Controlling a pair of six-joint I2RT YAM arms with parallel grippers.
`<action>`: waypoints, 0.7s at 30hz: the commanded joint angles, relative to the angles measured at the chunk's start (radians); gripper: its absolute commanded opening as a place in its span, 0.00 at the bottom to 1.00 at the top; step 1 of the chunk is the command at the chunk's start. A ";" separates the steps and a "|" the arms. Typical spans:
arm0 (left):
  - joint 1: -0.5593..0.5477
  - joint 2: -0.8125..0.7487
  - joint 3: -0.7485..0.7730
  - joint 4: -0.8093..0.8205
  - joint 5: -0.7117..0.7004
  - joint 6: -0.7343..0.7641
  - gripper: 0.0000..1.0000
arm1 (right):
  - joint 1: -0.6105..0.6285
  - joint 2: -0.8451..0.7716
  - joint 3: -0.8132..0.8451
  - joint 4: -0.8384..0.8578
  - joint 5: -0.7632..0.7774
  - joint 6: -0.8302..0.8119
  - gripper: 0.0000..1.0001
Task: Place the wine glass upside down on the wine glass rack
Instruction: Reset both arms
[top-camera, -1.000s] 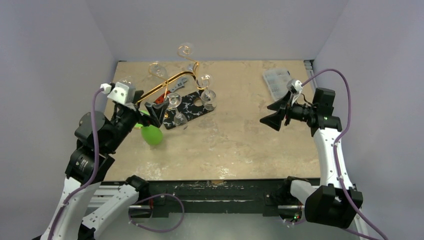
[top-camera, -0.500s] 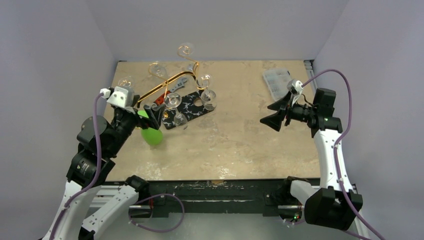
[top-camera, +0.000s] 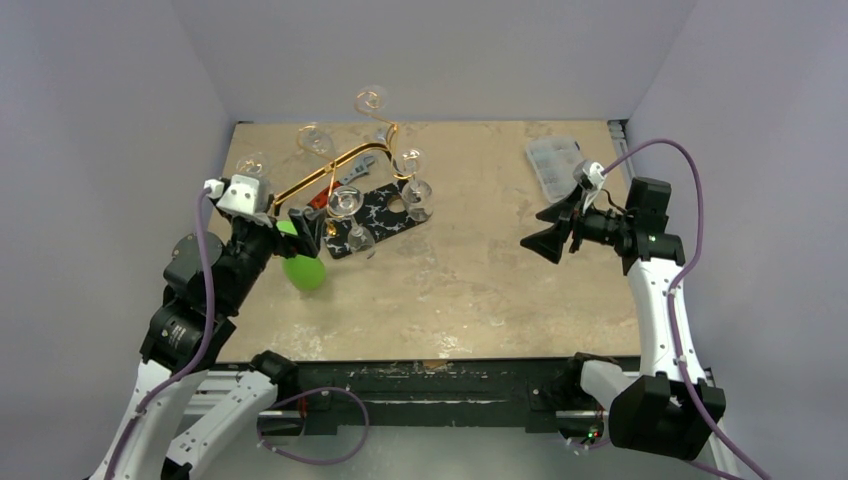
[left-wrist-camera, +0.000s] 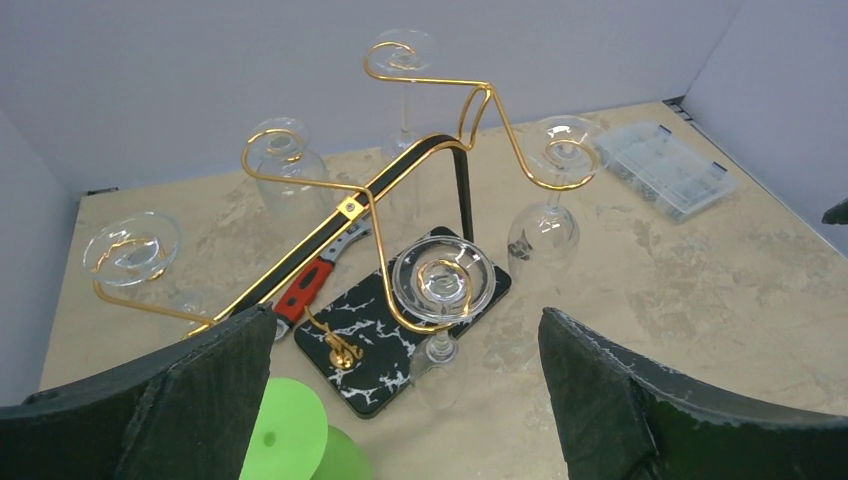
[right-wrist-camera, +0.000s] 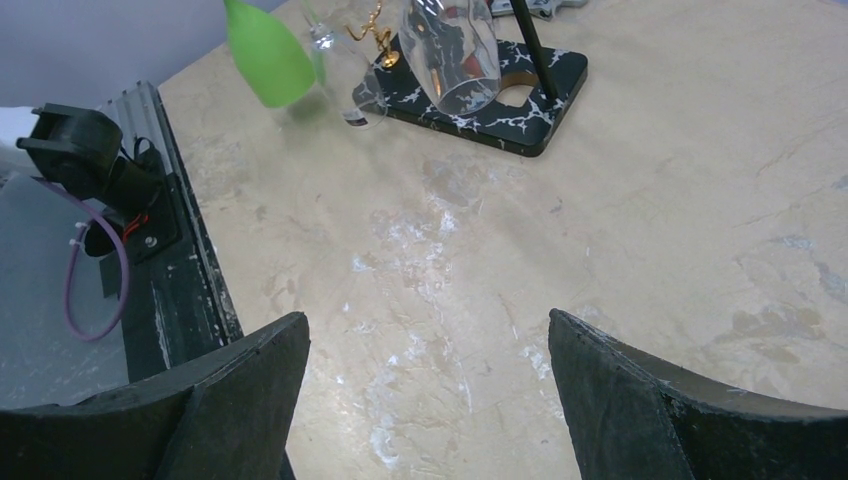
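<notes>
The gold wire wine glass rack (top-camera: 335, 165) (left-wrist-camera: 350, 208) stands at the back left on a black white-veined base (top-camera: 375, 215) (left-wrist-camera: 380, 340). Several clear wine glasses hang upside down in its scroll loops. The nearest wine glass (left-wrist-camera: 443, 280) (top-camera: 345, 205) hangs just beyond my left gripper (top-camera: 308, 230) (left-wrist-camera: 407, 312). That gripper is open and holds nothing. A green wine glass (top-camera: 303, 268) (left-wrist-camera: 285, 430) hangs upside down from the rack near it. My right gripper (top-camera: 540, 232) (right-wrist-camera: 428, 318) hovers open and empty over bare table at the right.
A red-handled wrench (top-camera: 322, 197) (left-wrist-camera: 310, 285) lies under the rack's bar. A clear plastic organiser box (top-camera: 555, 160) (left-wrist-camera: 665, 170) sits at the back right. The black rail (right-wrist-camera: 170, 270) marks the table's near edge. Grey walls close in three sides.
My left arm has sunk and drawn back a little, its wrist slightly lower. The right arm, the rack and the glasses have not moved.
</notes>
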 joint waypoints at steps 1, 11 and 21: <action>0.045 -0.003 -0.017 0.034 -0.024 -0.037 1.00 | -0.006 0.002 0.050 -0.025 0.011 -0.033 0.88; 0.168 -0.025 -0.045 0.037 -0.008 -0.108 1.00 | -0.005 0.004 0.070 -0.063 0.040 -0.073 0.88; 0.202 -0.066 -0.099 0.037 -0.088 -0.083 1.00 | -0.006 0.001 0.085 -0.073 0.073 -0.082 0.88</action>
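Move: My empty left hand is above and just short of the hung green glass, whose middle lies about 5 cm ahead, 8 cm left and 19 cm below. The front clear glass hangs some 12 cm ahead, 6 cm right and 20 cm down, and the middle of the rack's gold crossbar about 21 cm ahead, 2 cm right and 15 cm below. From my right hand the green glass is roughly 65 cm left, 2 cm ahead and 8 cm lower. With nothing in its wide-open fingers, my left hand swings about 5 cm left, high above the glasses, sinking some 3 cm on the way. That carries it away from the clear glass and closer above the green one. The wrist turns about 15 degrees counter-clockwise, so the fingers end up pointing almost straight forward, still open. ##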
